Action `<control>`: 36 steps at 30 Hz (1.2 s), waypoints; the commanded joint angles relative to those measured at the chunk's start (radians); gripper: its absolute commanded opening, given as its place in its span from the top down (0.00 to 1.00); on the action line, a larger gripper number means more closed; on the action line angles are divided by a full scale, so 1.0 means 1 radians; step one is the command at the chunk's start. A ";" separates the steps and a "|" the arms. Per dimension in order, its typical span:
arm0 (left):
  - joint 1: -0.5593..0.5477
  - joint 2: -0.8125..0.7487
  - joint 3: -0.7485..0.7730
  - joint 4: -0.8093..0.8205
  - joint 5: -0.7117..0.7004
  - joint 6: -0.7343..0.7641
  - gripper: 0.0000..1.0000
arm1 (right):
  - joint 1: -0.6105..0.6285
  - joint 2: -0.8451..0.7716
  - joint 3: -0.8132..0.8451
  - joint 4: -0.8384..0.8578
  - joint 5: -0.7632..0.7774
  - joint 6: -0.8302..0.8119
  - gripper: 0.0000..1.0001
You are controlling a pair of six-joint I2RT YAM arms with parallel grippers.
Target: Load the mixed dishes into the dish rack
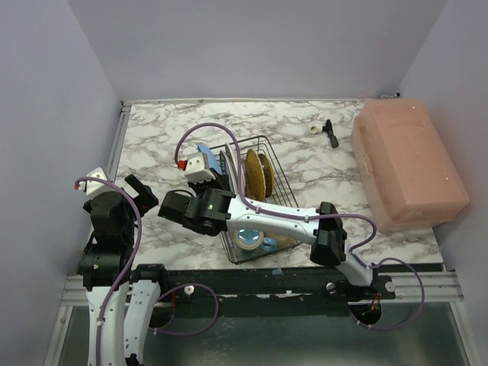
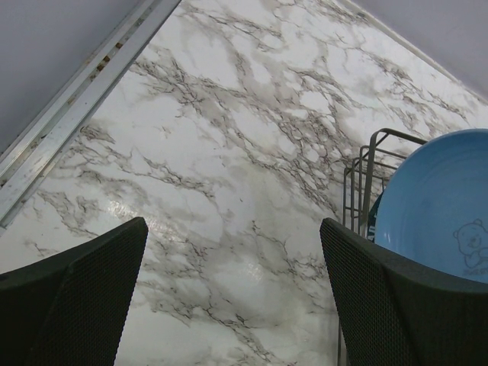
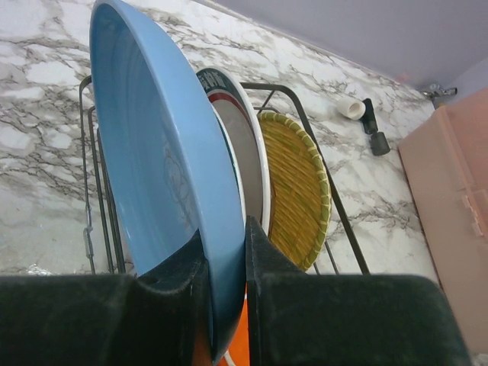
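Observation:
In the right wrist view my right gripper is shut on the lower rim of a blue plate, held on edge at the left end of the black wire dish rack. Behind it stand a green-rimmed white plate and a yellow plate. Something orange shows below the fingers. From above, the right gripper and the blue plate are at the dish rack's left side. A pale-rimmed mug with a blue inside lies at its near end. My left gripper hangs open and empty left of the rack, with only marble below it.
A large pink box takes up the right side of the table. A small black tool and a small white piece lie behind the rack. The right arm's forearm crosses over the rack's near end. Walls close in the left, back and right.

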 commanded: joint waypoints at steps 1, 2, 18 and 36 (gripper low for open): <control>-0.003 -0.009 -0.008 0.012 0.006 0.012 0.06 | -0.009 -0.010 0.007 -0.080 0.069 -0.025 1.00; -0.003 -0.010 -0.008 0.011 0.006 0.012 0.06 | -0.009 -0.024 -0.003 -0.053 0.068 -0.049 0.99; -0.003 -0.009 -0.007 0.011 0.003 0.012 0.07 | -0.023 -0.067 -0.190 0.202 -0.044 -0.154 0.98; -0.003 -0.003 -0.007 0.011 0.005 0.013 0.07 | -0.059 -0.311 -0.405 0.485 -0.356 -0.181 0.31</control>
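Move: The right hand holds the blue plate by its near rim; its slot along the left side of the dish rack has its middle about 7 cm ahead, 2 cm left and 13 cm below. The green-rimmed plates stand about 7 cm ahead and 2 cm right, the yellow plate about 7 cm ahead and 8 cm right, and the orange mug about 4 cm back, 4 cm right and 15 cm down. From the left hand the slot lies some 13 cm ahead, 19 cm right, 13 cm below. Still pinching the blue plate's rim, the right hand eases about 1.5 cm to its right, then sinks some 4 cm and edges back left, setting the plate down into the rack's leftmost slot. On the way down the fingers open wide and let go of the rim, while the hand tips about 10 degrees downward and swings slightly counter-clockwise. ##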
